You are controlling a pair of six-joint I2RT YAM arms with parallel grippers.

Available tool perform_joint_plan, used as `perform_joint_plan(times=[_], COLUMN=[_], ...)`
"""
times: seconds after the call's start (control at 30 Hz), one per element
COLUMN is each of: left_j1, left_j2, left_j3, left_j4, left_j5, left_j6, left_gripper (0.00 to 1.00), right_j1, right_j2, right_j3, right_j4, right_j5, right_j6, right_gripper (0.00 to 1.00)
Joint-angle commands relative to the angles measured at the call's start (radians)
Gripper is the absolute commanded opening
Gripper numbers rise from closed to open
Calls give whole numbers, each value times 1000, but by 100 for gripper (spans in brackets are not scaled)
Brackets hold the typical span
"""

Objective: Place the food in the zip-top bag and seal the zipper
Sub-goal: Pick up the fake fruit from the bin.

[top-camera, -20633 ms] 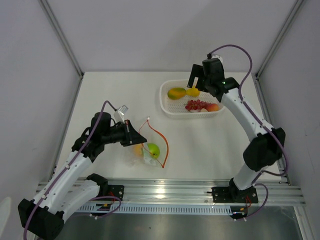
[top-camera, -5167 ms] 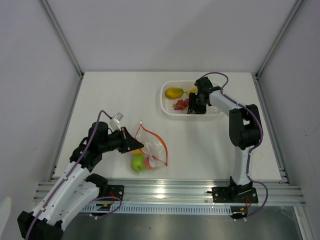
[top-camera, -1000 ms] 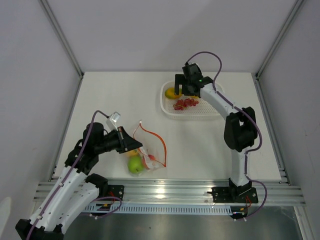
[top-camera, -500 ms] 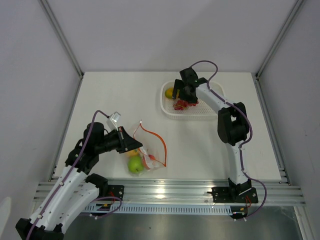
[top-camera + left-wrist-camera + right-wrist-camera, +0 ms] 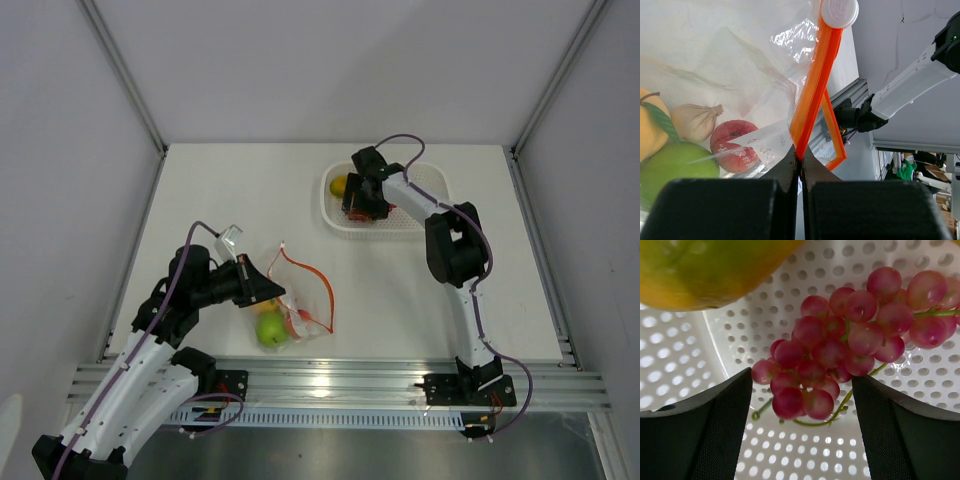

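Note:
The clear zip-top bag (image 5: 296, 308) lies in front of the left arm with its mouth gaping. My left gripper (image 5: 799, 156) is shut on the orange zipper (image 5: 812, 90) just below the white slider (image 5: 839, 11). Inside the bag are a green apple (image 5: 670, 167), a red peach (image 5: 737, 150), a yellow fruit (image 5: 650, 125) and a beige piece (image 5: 695, 120). My right gripper (image 5: 801, 390) is down in the white basket (image 5: 420, 225), open. The lower end of the pinkish red grape bunch (image 5: 840, 347) sits between its fingers (image 5: 735, 405) with gaps on both sides. The mango (image 5: 710, 270) lies just beyond.
The basket's perforated floor (image 5: 805, 455) is right under the right fingers, and its wall (image 5: 670, 340) curves up on the left. The bag's far zipper side (image 5: 318, 280) arcs over the table to the right of the left gripper (image 5: 270, 292).
The right gripper has moved left and down into the basket over the grapes, and its fingers have come a little closer together. The left arm and the bag have shifted a little.

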Motion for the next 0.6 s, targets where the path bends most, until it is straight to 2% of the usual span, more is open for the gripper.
perform_joint_plan(times=[0.0, 0.2, 0.3, 0.4, 0.43, 0.57], left_j1=[11, 11, 11, 11, 11, 11], left_j2=[-4, 2, 7, 10, 8, 4], left_j3=[2, -2, -2, -7, -5, -7], left_j4=[3, 9, 15, 18, 18, 18], left_j5=[-2, -1, 2, 4, 2, 4], left_j6=[18, 16, 13, 10, 10, 7], left_gripper=[1, 1, 1, 1, 1, 1], right_j1=[12, 16, 13, 6, 4, -8], right_j2=[26, 52, 54, 51, 49, 28], right_j3=[24, 51, 50, 47, 45, 31], right_j4=[-21, -54, -51, -50, -48, -41], right_j5=[49, 129, 144, 135, 130, 124], right_j6=[10, -24, -46, -59, -61, -63], right_gripper=[80, 73, 65, 48, 39, 23])
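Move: The near-left end of the grapes lies just below and between the right gripper's open fingers. The bunch's middle is about 3 cm ahead, 3 cm right and 2 cm lower. The mango stands roughly 7 cm ahead and 5 cm to the left of the right hand. The white bin's middle is some 3 cm ahead and 5 cm right. From the left hand, the grapes lie about 32 cm ahead, 20 cm right and 17 cm lower. Close the right gripper from wide open to under a third on the near end of the grapes, pinching the lowest berries between the fingertips. Sink about 1.5 cm first, then ease some 2 cm to the right as the fingers shut, rolling the hand a few degrees so its left side dips. Hold the left gripper still, shut on the bag's rim. ##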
